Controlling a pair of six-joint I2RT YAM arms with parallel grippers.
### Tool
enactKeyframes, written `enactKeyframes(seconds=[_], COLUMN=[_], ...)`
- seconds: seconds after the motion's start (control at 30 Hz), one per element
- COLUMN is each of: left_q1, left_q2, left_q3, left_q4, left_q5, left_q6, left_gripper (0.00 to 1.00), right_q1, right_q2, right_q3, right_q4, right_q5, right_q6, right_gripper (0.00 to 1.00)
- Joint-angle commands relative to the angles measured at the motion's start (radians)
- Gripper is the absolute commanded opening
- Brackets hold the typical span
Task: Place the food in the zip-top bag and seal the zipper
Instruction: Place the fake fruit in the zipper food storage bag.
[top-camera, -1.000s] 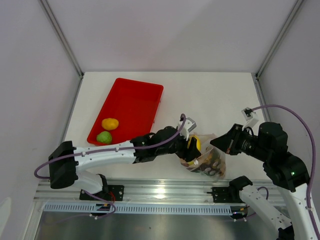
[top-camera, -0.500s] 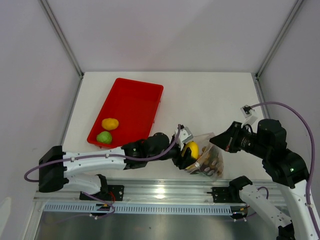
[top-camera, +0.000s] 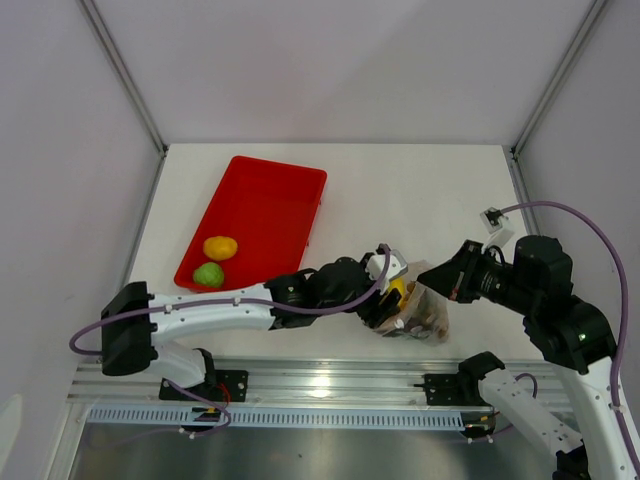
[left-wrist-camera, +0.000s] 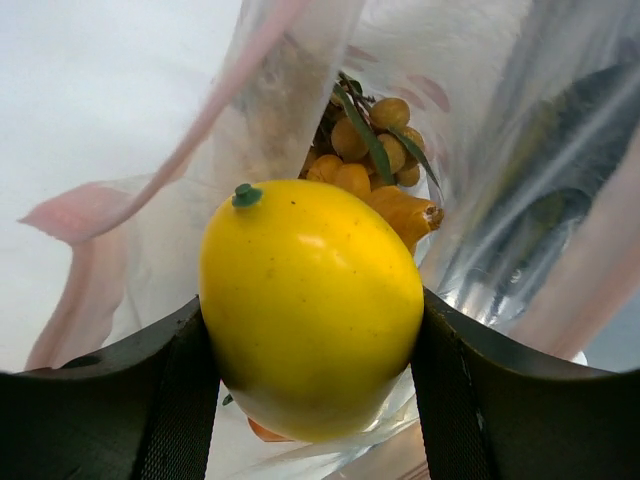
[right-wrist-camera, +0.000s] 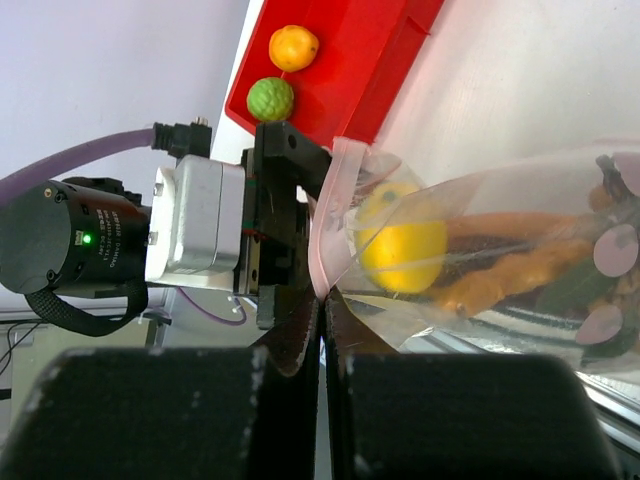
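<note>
My left gripper (left-wrist-camera: 312, 372) is shut on the yellow mango (left-wrist-camera: 310, 305), holding it in the mouth of the clear zip-top bag (top-camera: 420, 318). Inside lie a beige-brown grape cluster (left-wrist-camera: 365, 150) and orange bits (right-wrist-camera: 510, 270). My right gripper (right-wrist-camera: 322, 300) is shut on the bag's mouth edge, pinching the pinkish zipper (right-wrist-camera: 325, 240) and holding the bag up off the table. From above, the left gripper (top-camera: 395, 292) meets the bag from the left and the right gripper (top-camera: 432, 283) from the right. An orange fruit (top-camera: 220, 247) and a green lime (top-camera: 208, 274) sit in the tray.
The red tray (top-camera: 268, 205) lies at the left of the table, its near end holding the two fruits. The bag hangs close to the table's front edge, by the metal rail (top-camera: 320, 380). Grey walls enclose the table on three sides.
My left gripper dipped toward the front edge, then pushed right with the mango, deeper into the bag's mouth. The bag shifted a little; the right gripper kept its pinch.
</note>
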Motion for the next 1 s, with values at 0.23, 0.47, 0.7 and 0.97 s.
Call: enactKeyframes(seconds=[0.23, 0.47, 0.7, 0.97], left_q1=[-0.003, -0.002, -0.003, -0.002], left_q2=[0.013, -0.171, -0.352, -0.477], left_q3=[0.040, -0.106, -0.169, -0.221], left_q4=[0.040, 0.172, 0.166, 0.076], left_q5=[-0.025, 0.035, -0.027, -0.242], left_q6=[0.051, 0.010, -0.002, -0.100], left_gripper=[1.00, 0.99, 1.00, 1.00], right_q1=[-0.002, -0.001, -0.002, -0.002], right_q2=[-0.009, -0.023, -0.032, -0.030], right_q3=[0.055, 0.039, 0.026, 0.024], right_q4=[0.067, 0.040, 0.043, 0.041], right_q5=[-0.011, -0.003, 0.003, 0.006], right_q6=[0.005, -0.010, -0.012, -0.021], right_gripper=[0.00, 0.00, 0.00, 0.00])
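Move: My left hand already holds the yellow fruit at the bag's open mouth; the food inside the bag, where this fruit is to go, lies about 8 cm to its right, roughly level fore and aft, and some 9 cm below. The bag rim pinched by my right fingers is about 5 cm right of the left hand, level fore and aft, and 11 cm higher. The red tray is some 31 cm left, 20 cm forward and 17 cm below. From my right hand, the bagged food is about 20 cm down and 4 cm right, neither ahead nor behind. With my left hand I ease the yellow fruit a last 1 to 2 cm rightward and forward into the bag, spreading the fingers fully to let it go. Then I back out of the mouth, about 9 cm left and up as much, fingertips tipping up some 20 degrees to nearly level. My right hand stays put, still pinching the rim shut between its fingers. ##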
